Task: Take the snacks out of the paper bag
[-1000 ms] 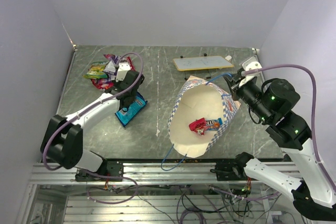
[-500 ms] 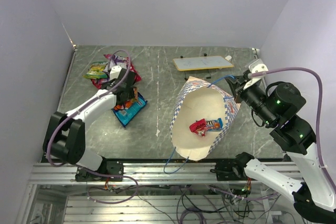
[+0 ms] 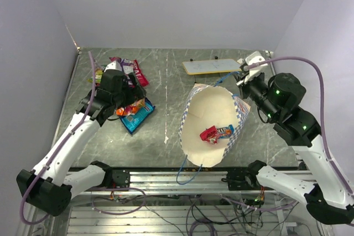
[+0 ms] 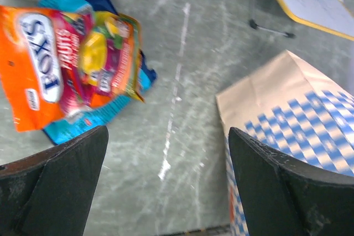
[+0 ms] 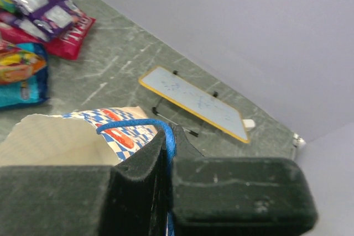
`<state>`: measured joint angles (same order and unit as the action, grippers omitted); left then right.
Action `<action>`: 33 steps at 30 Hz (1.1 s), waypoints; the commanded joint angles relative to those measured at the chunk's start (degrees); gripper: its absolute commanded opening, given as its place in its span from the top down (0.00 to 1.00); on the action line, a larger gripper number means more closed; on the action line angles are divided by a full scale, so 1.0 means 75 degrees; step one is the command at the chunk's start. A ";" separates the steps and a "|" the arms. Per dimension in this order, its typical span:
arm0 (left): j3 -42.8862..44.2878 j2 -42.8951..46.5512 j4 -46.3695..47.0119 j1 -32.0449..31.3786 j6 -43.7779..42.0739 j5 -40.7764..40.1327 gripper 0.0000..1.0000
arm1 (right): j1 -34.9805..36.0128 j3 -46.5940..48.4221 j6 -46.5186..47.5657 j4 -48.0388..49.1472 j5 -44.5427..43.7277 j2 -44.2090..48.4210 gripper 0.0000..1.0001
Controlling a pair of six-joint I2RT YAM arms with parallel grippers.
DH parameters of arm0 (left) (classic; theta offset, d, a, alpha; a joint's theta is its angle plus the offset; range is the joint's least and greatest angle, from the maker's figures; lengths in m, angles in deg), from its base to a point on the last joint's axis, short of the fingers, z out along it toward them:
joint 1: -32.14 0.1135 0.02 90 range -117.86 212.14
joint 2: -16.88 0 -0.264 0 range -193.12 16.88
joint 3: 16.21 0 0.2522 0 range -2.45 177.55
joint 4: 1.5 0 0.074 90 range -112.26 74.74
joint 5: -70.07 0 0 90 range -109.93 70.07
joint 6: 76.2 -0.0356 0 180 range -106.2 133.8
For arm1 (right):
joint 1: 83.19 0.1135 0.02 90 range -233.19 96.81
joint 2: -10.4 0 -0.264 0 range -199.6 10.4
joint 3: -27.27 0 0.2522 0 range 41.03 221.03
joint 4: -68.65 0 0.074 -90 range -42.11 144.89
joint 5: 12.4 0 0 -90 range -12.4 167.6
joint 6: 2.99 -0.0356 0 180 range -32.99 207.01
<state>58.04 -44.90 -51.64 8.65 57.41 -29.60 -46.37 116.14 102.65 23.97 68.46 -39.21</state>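
The blue-and-white checkered paper bag (image 3: 240, 115) lies on its side, its cream mouth facing the camera. A red snack (image 3: 208, 134) and a blue one (image 3: 224, 130) rest inside. My right gripper (image 3: 244, 79) is shut on the bag's blue cord handle (image 5: 133, 122) at the far rim, pinched between the pads (image 5: 145, 164). My left gripper (image 3: 128, 98) hangs open and empty above the table, between the bag (image 4: 301, 117) and an orange packet (image 4: 38, 70). That packet lies on a blue packet (image 4: 91, 121). More snacks (image 3: 123, 69) are piled at the back left.
A flat cream board (image 3: 214, 67) on black feet stands behind the bag, close to my right gripper. Grey walls close in the table on the left, back and right. A second blue cord handle (image 3: 185, 171) hangs over the table's near edge.
My left gripper opened and let go of the orange packet, which now lies on the blue one, then lifted away. My right gripper drew the bag's handle slightly farther back.
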 commanded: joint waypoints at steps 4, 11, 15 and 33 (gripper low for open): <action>0.0044 0.0195 -0.0051 0.0002 0.0456 0.2257 0.00 | -0.0008 0.0825 0.1863 0.0466 -0.1087 -0.0706 1.00; 0.0793 -0.0322 -0.0374 0.0002 -0.0148 0.2789 0.00 | -0.0396 0.1962 0.3632 0.0080 -0.1023 -0.1326 1.00; 0.0634 -0.0177 -0.0185 0.0002 -0.0201 0.3026 0.00 | -0.0847 0.3007 0.4332 -0.0794 -0.0606 -0.1833 1.00; 0.0058 0.0379 0.0392 -0.0648 -0.1149 0.4012 0.04 | -0.0777 -0.2754 -0.2591 0.2632 0.5845 0.0781 1.00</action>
<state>61.19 -44.16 -52.93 6.51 51.49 -4.97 -52.38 101.54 102.01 26.53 108.78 -39.14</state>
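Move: Below the right hand, which still holds the bag's blue handle, the red packet lies in the open bag, about 37 cm down, 6 cm back and 3 cm left. The blue packet sits some 7 cm to the right of the red one; the white board stands about 26 cm ahead of the hand, 2 cm right, 33 cm lower. From the left hand the red packet is roughly 32 cm right, 10 cm back and 19 cm down; the orange packet is 4 cm ahead, 4 cm left, 18 cm down. Keeping the handle pinched, the right hand lifts about 8 cm while easing forward and slightly right, left side rolling down, then swings fast down some 18 cm, back and left over the bag, rolling level and turning some 30 degrees counter-clockwise. The open left hand draws away from the orange packet, right and back towards the bag, rising slightly and turning clockwise. ##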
